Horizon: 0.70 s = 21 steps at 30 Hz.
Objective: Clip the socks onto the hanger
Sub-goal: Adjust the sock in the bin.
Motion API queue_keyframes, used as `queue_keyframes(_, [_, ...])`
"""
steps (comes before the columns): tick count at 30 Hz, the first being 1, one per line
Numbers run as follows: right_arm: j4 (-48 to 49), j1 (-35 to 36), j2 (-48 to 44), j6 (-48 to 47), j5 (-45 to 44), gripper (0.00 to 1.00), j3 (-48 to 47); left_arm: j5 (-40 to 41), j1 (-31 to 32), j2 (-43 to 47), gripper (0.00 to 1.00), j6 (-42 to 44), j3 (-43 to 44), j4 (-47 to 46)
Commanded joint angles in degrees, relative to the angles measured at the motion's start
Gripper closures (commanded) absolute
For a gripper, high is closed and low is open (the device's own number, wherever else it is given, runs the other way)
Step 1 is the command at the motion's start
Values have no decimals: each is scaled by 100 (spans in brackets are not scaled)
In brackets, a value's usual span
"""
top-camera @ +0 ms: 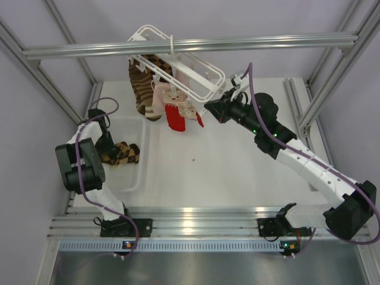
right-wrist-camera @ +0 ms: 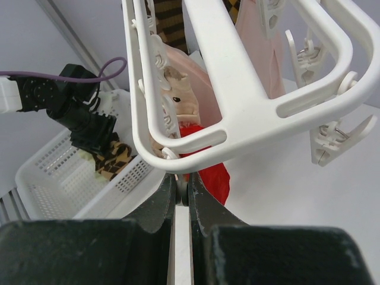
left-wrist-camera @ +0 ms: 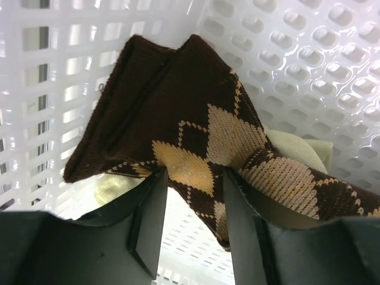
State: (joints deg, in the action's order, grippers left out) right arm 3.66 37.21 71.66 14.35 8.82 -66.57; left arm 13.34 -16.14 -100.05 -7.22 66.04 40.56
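Observation:
One brown-and-tan check sock (top-camera: 142, 89) hangs clipped on the white hanger (top-camera: 196, 71), which hooks over the top bar. A second check sock (top-camera: 123, 153) lies in the basket. In the left wrist view this sock (left-wrist-camera: 196, 119) is beneath the tips of my left gripper (left-wrist-camera: 196, 178). Its jaws stand open and a fold of fabric shows in the gap. My right gripper (right-wrist-camera: 183, 193) is shut on the lower rim of the hanger (right-wrist-camera: 237, 113), near its corner. From there I also see the basket sock (right-wrist-camera: 116, 157).
A white perforated basket (top-camera: 133, 178) sits at the left, with a pale green item (left-wrist-camera: 297, 148) under the sock. A red sock (top-camera: 175, 119) and a pale pink sock (top-camera: 163, 98) hang from the hanger. The aluminium bar (top-camera: 267, 43) spans the top.

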Motion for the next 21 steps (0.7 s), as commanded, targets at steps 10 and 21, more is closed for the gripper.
queue_keyframes(10, [-164,-100,164,-169,-161,100,-445,-297,-21,-94,99,-51,119,-453])
queue_keyframes(21, [3,-100,59,-178,-12,100,-392,-842,6,1917,100,1836,445,-171])
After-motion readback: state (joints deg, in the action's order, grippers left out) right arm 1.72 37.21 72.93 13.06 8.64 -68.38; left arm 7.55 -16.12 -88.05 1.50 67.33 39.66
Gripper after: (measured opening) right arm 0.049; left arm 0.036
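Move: Down in the bin, the left hand's fingers straddle the near edge of the checkered sock; the sock's middle is about 4 cm to the right, 1 cm ahead and 1 cm lower. The pale cloth under the sock is centred some 3 cm right, level fore and aft, 2 cm down. The bin's left wall is about 9 cm to the left, level fore and aft. From the right hand, the checkered sock lies roughly 34 cm left, 3 cm ahead and 33 cm below. Easing about 1 cm forward into the checkered sock, the left hand shuts its half-open fingers and pinches a fold near the cuff, then raises it some 7 cm off the bin floor with a little forward drift, fingertips tipping forward about 15 degrees and the hand turning slightly clockwise. The right hand stays put, still gripping the hanger's corner. ##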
